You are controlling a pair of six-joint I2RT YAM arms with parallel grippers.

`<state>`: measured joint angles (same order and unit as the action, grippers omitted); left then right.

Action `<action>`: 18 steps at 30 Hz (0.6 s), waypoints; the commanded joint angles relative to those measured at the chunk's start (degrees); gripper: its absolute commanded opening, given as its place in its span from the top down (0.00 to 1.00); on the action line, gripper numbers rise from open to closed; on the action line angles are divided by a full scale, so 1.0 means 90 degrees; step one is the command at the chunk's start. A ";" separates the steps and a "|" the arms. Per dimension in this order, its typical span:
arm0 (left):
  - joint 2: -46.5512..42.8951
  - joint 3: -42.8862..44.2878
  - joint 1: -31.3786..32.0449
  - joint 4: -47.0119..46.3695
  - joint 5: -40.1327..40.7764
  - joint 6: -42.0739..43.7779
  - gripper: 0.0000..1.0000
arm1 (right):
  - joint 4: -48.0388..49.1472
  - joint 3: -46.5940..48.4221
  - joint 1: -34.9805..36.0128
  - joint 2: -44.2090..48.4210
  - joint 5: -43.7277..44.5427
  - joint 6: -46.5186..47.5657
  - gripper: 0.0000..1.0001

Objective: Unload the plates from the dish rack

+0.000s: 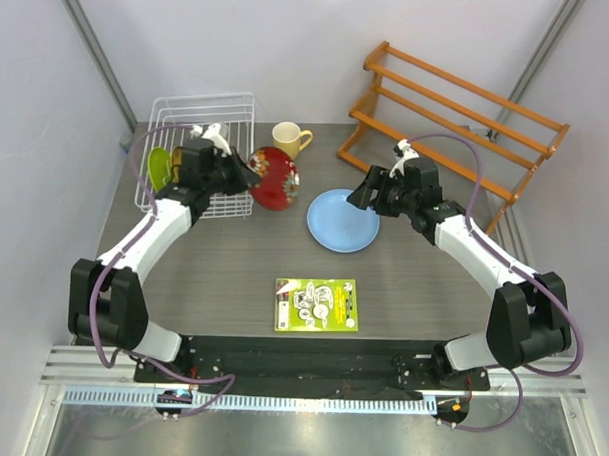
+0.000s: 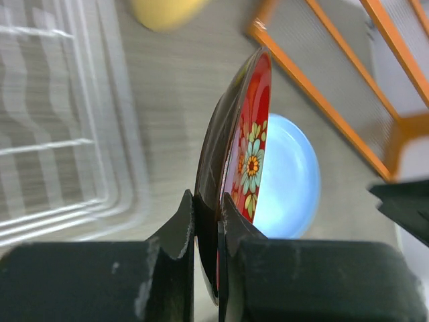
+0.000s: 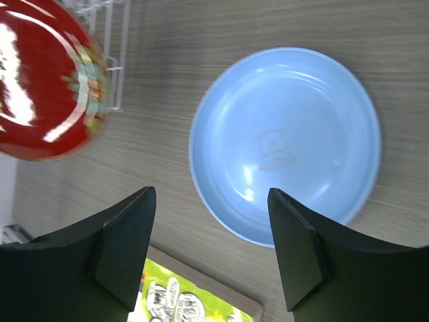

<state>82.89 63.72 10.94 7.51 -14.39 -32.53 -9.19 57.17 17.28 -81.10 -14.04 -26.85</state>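
My left gripper [image 1: 244, 174] [image 2: 208, 198] is shut on the rim of the dark red plate [image 1: 275, 178] [image 2: 242, 144], which it holds on edge just right of the white wire dish rack [image 1: 203, 119] [image 2: 60, 134]. This red plate also shows in the right wrist view [image 3: 43, 80]. A lime green plate [image 1: 159, 167] stands in the rack's left side. The light blue plate [image 1: 343, 220] [image 3: 285, 144] [image 2: 288, 178] lies flat on the table. My right gripper [image 1: 359, 197] [image 3: 211, 201] hovers open above its back right rim, holding nothing.
A yellow mug [image 1: 290, 139] [image 2: 164, 12] stands behind the red plate. The orange wooden slatted rack [image 1: 458, 118] [image 2: 335, 94] sits at the back right. A green printed card [image 1: 316, 304] [image 3: 181, 298] lies near the front centre of the table.
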 commanded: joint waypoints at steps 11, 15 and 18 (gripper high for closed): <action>0.0223 -0.0615 0.1021 -0.2903 -0.1271 -0.1667 1.00 | 0.2202 -0.0151 0.0190 -0.0549 -0.1369 -0.1059 0.27; 0.0379 -0.0927 0.1070 -0.3674 -0.1594 -0.2097 1.00 | 0.2544 -0.0209 0.0190 -0.0705 -0.1622 -0.1255 0.27; 0.0526 -0.1093 0.1079 -0.4220 -0.1837 -0.2468 1.00 | 0.2954 -0.0297 0.0190 -0.0842 -0.1779 -0.1430 0.27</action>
<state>87.09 54.70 20.43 -16.16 -25.67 -48.53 9.41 55.29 18.70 -87.55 -26.50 -36.77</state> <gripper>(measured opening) 0.081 0.734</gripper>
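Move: The left hand holds the red plate; the right gripper it heads for is about 26 cm to its right, 3 cm back and 4 cm lower. From the left hand, the mug is some 14 cm ahead and 7 cm right. From the right gripper, the red plate lies some 21 cm left, 4 cm ahead and about level; the blue plate is 15 cm below, 2 cm left and neither ahead nor back. Left hand carries the red plate about 11 cm right while the open right gripper reaches 5 cm left towards it. ##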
